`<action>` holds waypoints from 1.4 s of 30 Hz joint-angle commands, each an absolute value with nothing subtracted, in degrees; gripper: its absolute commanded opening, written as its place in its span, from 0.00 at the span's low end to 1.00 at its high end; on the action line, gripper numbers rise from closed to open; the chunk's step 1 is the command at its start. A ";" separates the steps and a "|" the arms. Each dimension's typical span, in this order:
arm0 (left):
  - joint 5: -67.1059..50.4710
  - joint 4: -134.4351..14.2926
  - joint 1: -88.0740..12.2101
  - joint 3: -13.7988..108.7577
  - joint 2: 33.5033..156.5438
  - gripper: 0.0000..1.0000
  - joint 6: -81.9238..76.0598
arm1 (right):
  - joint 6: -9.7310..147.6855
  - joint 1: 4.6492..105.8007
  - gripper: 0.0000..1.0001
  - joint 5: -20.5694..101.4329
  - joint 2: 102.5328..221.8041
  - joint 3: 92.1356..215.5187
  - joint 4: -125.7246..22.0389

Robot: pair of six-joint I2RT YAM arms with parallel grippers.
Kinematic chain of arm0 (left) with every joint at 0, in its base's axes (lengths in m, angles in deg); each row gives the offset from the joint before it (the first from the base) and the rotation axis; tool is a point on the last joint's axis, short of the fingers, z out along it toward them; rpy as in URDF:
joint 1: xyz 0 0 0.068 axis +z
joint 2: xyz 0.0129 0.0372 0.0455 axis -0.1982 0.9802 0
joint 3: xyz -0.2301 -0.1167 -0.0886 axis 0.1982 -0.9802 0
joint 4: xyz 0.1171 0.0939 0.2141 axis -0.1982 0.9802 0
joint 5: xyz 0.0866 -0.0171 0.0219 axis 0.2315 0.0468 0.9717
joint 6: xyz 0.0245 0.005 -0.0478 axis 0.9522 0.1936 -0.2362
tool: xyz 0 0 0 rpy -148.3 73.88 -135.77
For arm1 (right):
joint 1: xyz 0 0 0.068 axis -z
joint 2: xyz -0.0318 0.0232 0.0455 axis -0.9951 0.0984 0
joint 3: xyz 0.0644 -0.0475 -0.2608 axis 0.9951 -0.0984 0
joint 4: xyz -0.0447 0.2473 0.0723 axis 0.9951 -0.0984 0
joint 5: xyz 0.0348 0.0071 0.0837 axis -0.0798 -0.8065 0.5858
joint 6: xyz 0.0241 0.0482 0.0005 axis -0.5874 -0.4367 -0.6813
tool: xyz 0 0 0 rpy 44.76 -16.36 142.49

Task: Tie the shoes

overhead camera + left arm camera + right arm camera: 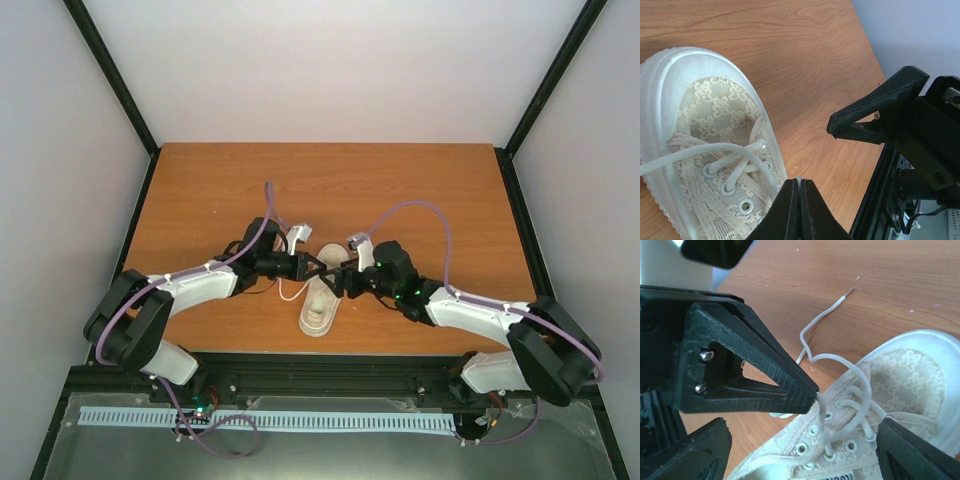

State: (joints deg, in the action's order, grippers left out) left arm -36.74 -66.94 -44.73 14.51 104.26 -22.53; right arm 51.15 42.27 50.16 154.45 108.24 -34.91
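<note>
The cream lace-patterned shoe point(322, 305) lies on the table between the arms; its upper point(705, 125) also fills the left of the left wrist view. My left gripper point(799, 183) is shut on a white lace just beside the eyelets. In the right wrist view that lace point(821, 407) runs taut from the left gripper's tip point(810, 395) down to an eyelet. My right gripper point(802, 432) hovers over the shoe's lacing point(855, 400), open, nothing between its fingers point(700, 450). The other lace end point(825, 315) lies loose on the wood.
The wooden table point(400, 190) stretches away behind the shoe. A black frame rail point(330, 365) runs along the near edge. The two grippers meet tip to tip over the shoe, the right one's finger point(875, 112) close beside the left one.
</note>
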 commanded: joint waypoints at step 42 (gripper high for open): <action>-4.72 -44.08 -44.37 24.84 100.33 0.62 -18.79 | 48.89 33.73 0.03 22.71 168.26 115.99 -34.12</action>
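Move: The left hand still pinches the lace. From the right hand's open fingers, the stretch to grip is about 3 cm ahead, 2 cm left and 4 cm lower; it lies some 2 cm below the left hand. From the right hand, the shoe's middle is roughly 2 cm back, 2 cm left and 9 cm below, and its toe 6 cm straight ahead, 9 cm below. The right hand sinks and reaches forward about 5 cm, closing on the lace; the left opens, withdrawing forward-left. ##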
